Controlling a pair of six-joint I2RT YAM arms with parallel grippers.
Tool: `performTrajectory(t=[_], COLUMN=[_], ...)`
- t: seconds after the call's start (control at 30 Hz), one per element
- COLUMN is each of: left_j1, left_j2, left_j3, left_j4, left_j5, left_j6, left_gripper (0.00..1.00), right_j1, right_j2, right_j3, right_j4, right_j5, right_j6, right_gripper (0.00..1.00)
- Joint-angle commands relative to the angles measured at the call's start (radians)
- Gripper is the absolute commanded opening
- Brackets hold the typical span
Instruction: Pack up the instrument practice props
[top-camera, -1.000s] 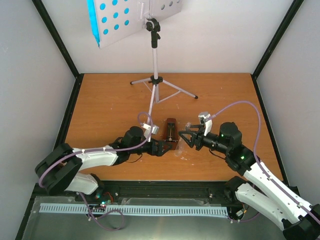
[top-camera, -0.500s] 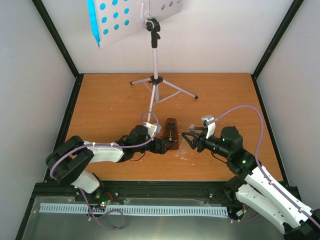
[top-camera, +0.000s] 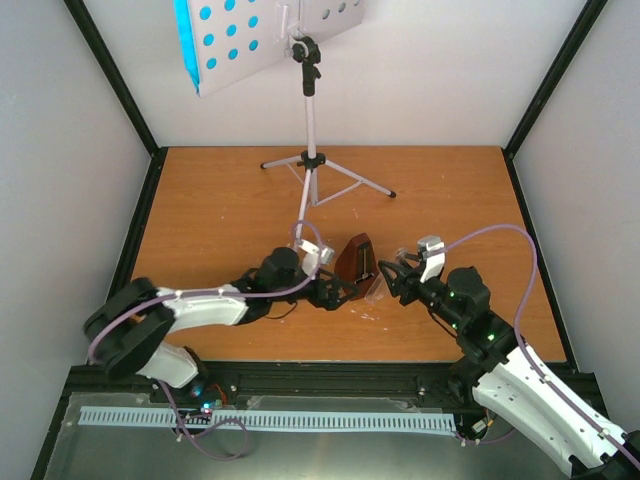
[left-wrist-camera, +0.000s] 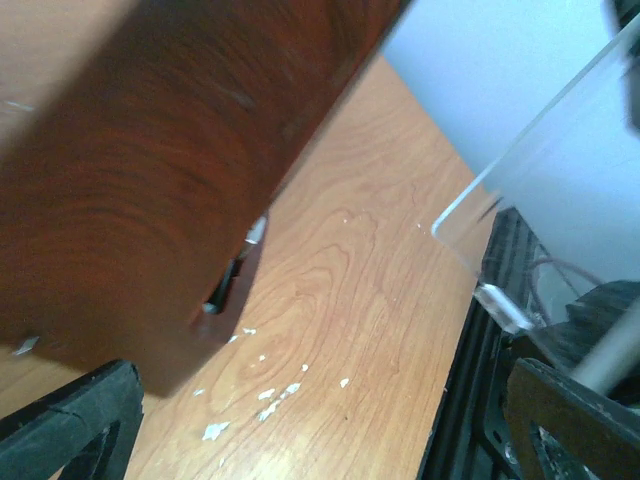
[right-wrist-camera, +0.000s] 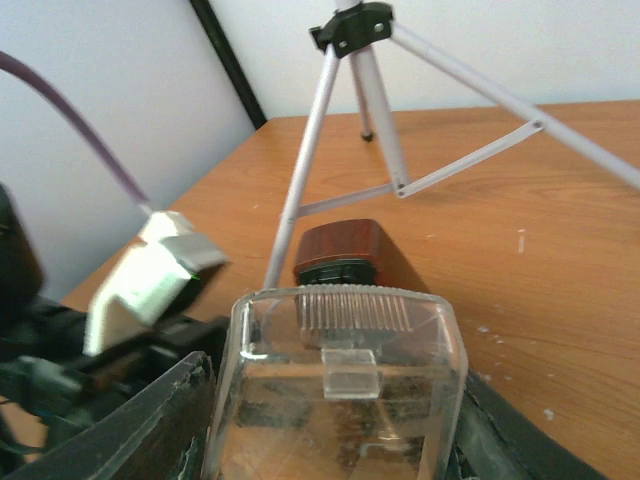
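The brown metronome (top-camera: 354, 262) stands tilted on the table, its body filling the upper left of the left wrist view (left-wrist-camera: 150, 150). My left gripper (top-camera: 338, 292) is open at its near left side, and the wide gap between the fingers (left-wrist-camera: 320, 410) shows part of the metronome and the table. My right gripper (top-camera: 388, 276) is shut on the clear cover (right-wrist-camera: 345, 400), held just right of the metronome (right-wrist-camera: 345, 250). The white music stand (top-camera: 310, 130) stands at the back, its hole-punched desk (top-camera: 240, 45) overhead with a blue sheet (top-camera: 183, 35) on it.
The stand's thin legs (right-wrist-camera: 330, 150) spread on the table just behind the metronome. White flecks (left-wrist-camera: 260, 395) lie on the wood near the front edge. Black frame posts (top-camera: 115, 75) and white walls enclose the table on three sides.
The metronome has turned to face more to the right, with the left gripper pushed in against it. The right gripper has drawn back to the right with the clear cover.
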Motion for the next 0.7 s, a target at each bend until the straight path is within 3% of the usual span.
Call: performTrajectory(t=[0.0,0.2,0.37,0.5,0.67], left_j1=[0.099,0.348,0.562,0.639,0.642], left_j2=[-0.206,-0.405,-0.422,-0.423,-0.455], left_j3=[-0.038,0.162,0.290,0.325,0.280], left_j4=[-0.118,-0.513,-0.668,-0.690,-0.646], left_j5=[0.025,0.248,0.389,0.326,0.089], left_j6=[-0.011,0.098,0.180,0.261,0.385], left_gripper=[0.99,1.00,0.99,0.99,0.99], right_j1=[0.053,0.169,0.240,0.262,0.263], right_j2=[-0.008,0.065,0.172,0.269,0.354], right_j3=[-0.066,-0.142,-0.196,-0.219,-0.203], right_j4=[0.119,0.331,0.559,0.715,0.808], right_j5=[0.149,0.283,0.404,0.462,0.461], right_j6=[-0.079,-0.225,-0.311,-0.347,-0.363], right_gripper=[0.45,0.45,0.46,0.46,0.46])
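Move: The metronome stands about 9 cm ahead of the right hand and some 9 cm to its left, its middle roughly 11 cm lower; that hand already holds the clear cover. The music stand's near foot is about 15 cm left of the metronome and practically level with it, down on the table. From the left hand, the metronome is about 7 cm ahead and 4 cm to the right, at about the same height. The clear cover, still pinched by the right hand, is lowered about 4 cm towards the metronome while easing left and forward, the hand rolling some 20 degrees so its left side drops. The left hand, fingers staying wide open, backs quickly away from beside the metronome, about 18 cm left, nearly as far up, and also forward. ##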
